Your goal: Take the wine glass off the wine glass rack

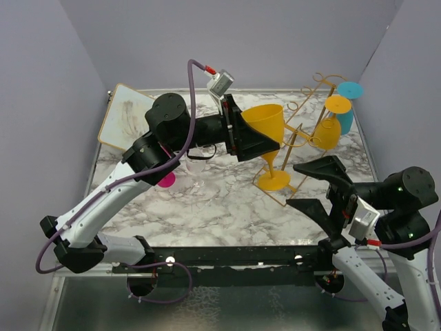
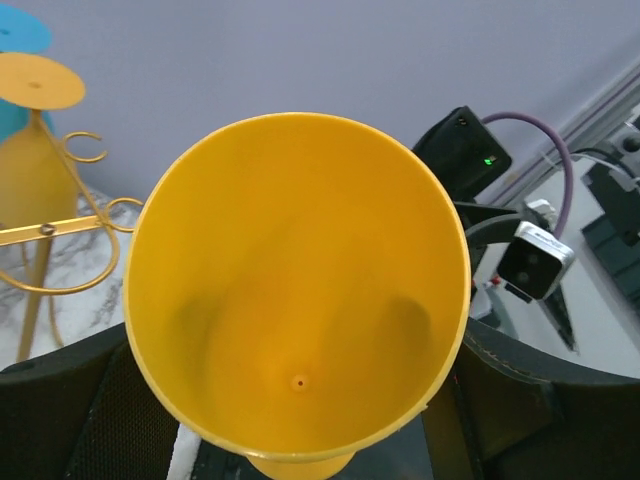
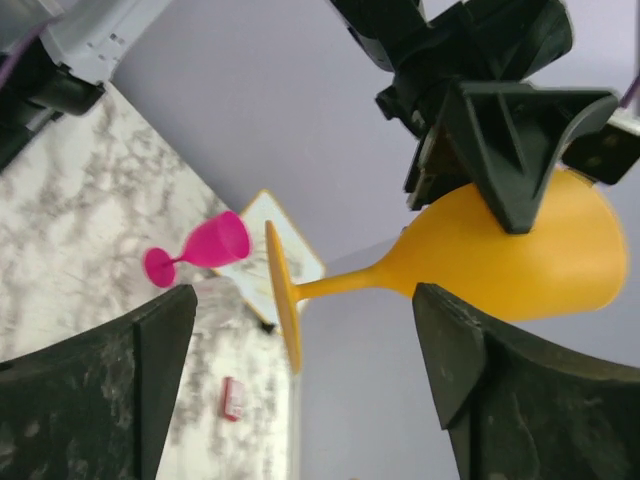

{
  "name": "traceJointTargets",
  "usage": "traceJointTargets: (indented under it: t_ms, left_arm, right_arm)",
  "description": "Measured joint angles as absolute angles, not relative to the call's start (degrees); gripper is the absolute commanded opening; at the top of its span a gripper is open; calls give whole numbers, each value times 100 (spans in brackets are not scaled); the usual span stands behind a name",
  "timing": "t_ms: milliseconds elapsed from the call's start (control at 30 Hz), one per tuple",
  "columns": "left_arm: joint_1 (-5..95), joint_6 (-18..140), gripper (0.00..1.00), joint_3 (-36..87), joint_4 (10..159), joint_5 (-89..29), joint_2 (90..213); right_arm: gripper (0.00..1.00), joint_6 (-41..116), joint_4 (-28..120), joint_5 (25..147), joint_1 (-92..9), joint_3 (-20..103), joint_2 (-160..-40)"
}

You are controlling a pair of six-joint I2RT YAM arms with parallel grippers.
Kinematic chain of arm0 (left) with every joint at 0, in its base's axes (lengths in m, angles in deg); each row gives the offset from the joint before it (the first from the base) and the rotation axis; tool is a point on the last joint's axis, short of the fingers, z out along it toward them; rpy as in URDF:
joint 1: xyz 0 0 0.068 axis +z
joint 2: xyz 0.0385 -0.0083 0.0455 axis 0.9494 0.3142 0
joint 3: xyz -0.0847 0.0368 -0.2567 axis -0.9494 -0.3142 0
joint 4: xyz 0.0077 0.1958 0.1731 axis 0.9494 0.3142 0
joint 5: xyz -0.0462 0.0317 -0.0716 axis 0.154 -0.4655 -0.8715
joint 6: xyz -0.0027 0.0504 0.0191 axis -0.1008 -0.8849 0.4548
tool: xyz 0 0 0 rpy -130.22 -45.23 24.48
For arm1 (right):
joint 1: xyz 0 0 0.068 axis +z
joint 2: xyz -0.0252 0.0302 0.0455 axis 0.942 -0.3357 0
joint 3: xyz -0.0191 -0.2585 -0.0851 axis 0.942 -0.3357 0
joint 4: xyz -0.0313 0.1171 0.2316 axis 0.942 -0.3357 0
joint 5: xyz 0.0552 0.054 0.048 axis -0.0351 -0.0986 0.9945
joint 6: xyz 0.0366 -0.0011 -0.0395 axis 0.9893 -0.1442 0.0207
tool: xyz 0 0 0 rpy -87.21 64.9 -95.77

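My left gripper is shut on the bowl of a yellow wine glass. The glass is upright, just left of the gold wire wine glass rack. Its foot is well clear of the table. The left wrist view looks down into the bowl, with the rack to its left. A second yellow glass and a teal glass hang upside down on the rack. My right gripper is open and empty, facing the held glass.
A pink wine glass stands on the marble table, partly hidden behind the left arm; it also shows in the right wrist view. A white board leans at the back left. Grey walls enclose the table.
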State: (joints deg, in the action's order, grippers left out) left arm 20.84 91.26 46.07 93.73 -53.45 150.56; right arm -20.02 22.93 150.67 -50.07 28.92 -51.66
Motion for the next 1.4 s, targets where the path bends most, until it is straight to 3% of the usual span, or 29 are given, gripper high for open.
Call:
traceJointTargets:
  t_ms: [233,500,767,933,1400]
  left_arm:
    - [2084,7843,79,4261,10007,-4265,14418]
    - [2095,6241,78,2530,10466,-2257,12693]
    - [2099,5563,77,-10,9214,-2268,12092]
    - [2095,5130,75,-1109,7963,-2351,12462]
    - [2093,4780,75,-1531,4219,-1879,15128]
  right_arm:
    - [100,-1833,2476,14648,-5007,2892,-4915]
    - [100,-891,3720,13636,-5007,2486,-4143]
    - [100,-448,4334,12984,-5007,2276,-4080]
    - [100,-13,4793,12565,-5007,2158,-4080]
    - [100,313,5110,12204,-5007,2682,-4073]
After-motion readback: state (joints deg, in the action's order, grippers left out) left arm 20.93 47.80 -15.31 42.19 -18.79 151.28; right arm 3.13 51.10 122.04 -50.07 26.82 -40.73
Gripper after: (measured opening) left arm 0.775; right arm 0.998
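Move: The left gripper holds the yellow wine glass by its bowl; its goal, the open table just right of the clear glass, lies about 14 cm ahead, 4 cm left and 49 cm below. From that hand the clear glass stands 12 ahead and 17 left, the pink one 13 ahead and 29 left, the rack 18 ahead and 17 right. From the right hand the spot is 21 ahead, 13 left, 40 down; the yellow glass is 6 ahead, 9 left, 5 up. Bring the left gripper, still gripping the yellow wine glass, about 30 cm down towards the table beside the clear glass, swinging left early, then easing partly back right while reaching some 13 cm forward; turn the wrist counter-clockwise and tip the fingers down. Open the right fingers fully and withdraw that hand up and right from the glass, turning it clockwise. ##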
